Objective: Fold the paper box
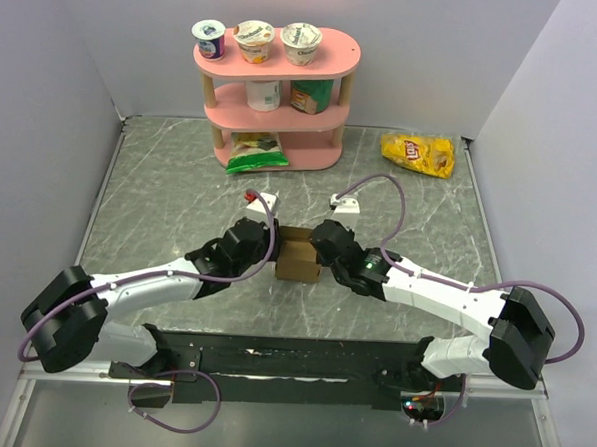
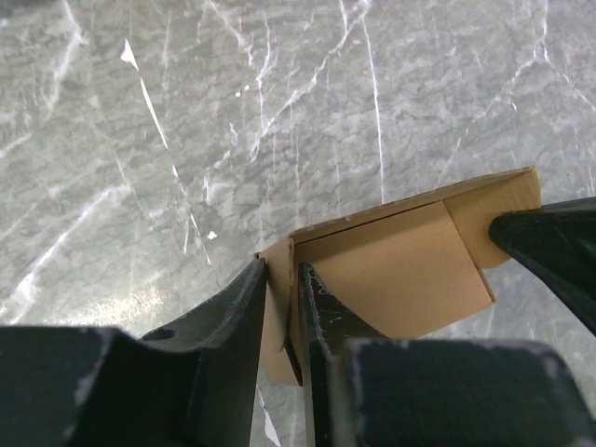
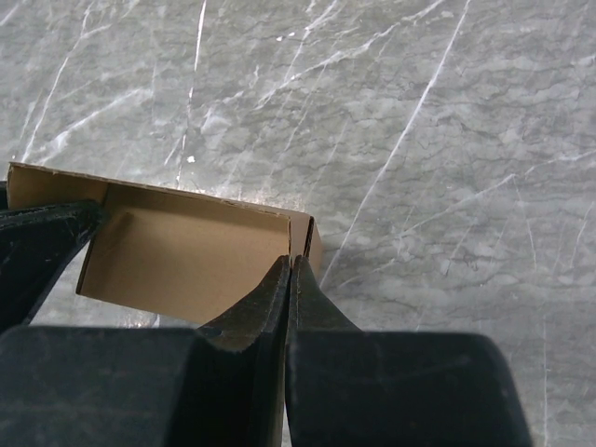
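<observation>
The paper box [image 1: 299, 256] is a small brown cardboard box with an open top, held up above mid-table between both arms. My left gripper [image 1: 274, 244] is at its left wall. In the left wrist view the box [image 2: 400, 270] shows its inside, and the left gripper [image 2: 280, 268] straddles the left wall with its jaws slightly apart and a thin gap beside the cardboard. My right gripper [image 1: 322, 247] is at the right wall. In the right wrist view the right gripper [image 3: 291, 263] is pressed shut on the top edge of the box's [image 3: 186, 261] right wall.
A pink shelf [image 1: 275, 92] stands at the back with yogurt cups on top, containers on its middle tier and a green bag [image 1: 256, 153] at the bottom. A yellow chip bag [image 1: 417, 153] lies at the back right. White walls enclose the marble table [image 1: 160, 196].
</observation>
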`<state>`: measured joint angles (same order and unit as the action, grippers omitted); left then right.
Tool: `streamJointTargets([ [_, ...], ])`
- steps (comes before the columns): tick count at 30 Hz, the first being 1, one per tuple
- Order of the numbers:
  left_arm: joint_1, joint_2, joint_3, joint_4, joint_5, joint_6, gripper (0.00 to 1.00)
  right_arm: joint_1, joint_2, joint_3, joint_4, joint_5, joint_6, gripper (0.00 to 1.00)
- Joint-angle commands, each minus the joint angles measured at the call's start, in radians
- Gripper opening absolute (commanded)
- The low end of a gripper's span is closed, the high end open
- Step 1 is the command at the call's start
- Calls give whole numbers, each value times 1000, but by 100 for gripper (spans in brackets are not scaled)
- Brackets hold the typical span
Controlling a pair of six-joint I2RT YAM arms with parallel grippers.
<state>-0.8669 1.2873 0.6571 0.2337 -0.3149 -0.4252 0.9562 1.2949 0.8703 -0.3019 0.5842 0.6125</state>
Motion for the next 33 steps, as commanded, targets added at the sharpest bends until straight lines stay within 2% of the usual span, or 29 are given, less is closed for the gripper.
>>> streamJointTargets([
  [1, 12, -20, 27, -30, 115, -23, 25, 18, 23, -24, -74, -41, 12, 0],
  [5, 16, -2, 47, -60, 145, -35, 17, 19, 24, -19, -77, -26, 12, 0],
  [7, 16, 1, 50, -66, 139, -44, 9, 27, 23, -20, -77, -12, 10, 0],
  [12, 17, 29, 122, -137, 115, -69, 2, 53, 24, -22, -75, 51, 10, 0],
  [17, 22, 75, 187, -215, 123, -115, 1, 90, 67, 2, -112, 111, 23, 0],
  [24, 19, 98, 159, -185, 119, -144, 1, 113, 90, 18, -129, 140, 36, 0],
  [33, -59, 52, 29, -67, -87, -113, 1, 118, 96, 19, -138, 151, 56, 0],
])
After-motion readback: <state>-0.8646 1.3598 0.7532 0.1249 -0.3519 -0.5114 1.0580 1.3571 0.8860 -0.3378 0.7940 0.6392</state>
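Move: The box's left end flap stands between the left gripper's slightly parted fingertips, its middle about 1 cm below them; the box's body is centred some 5 cm to the right and 3 cm lower, about 1 cm back. The right gripper is shut at the box's right end flap, about 1 cm above its middle; from that hand the box's middle lies about 4 cm left, 1 cm back and 3 cm down. Close the left fingers so they pinch the left end flap, then ease that hand about 1 cm forward and slightly down, its fingertips tipping down by some 5 degrees. Keep the right gripper shut on the right end flap while drawing it a little back and down, rolling its left side lower by some 7 degrees. ##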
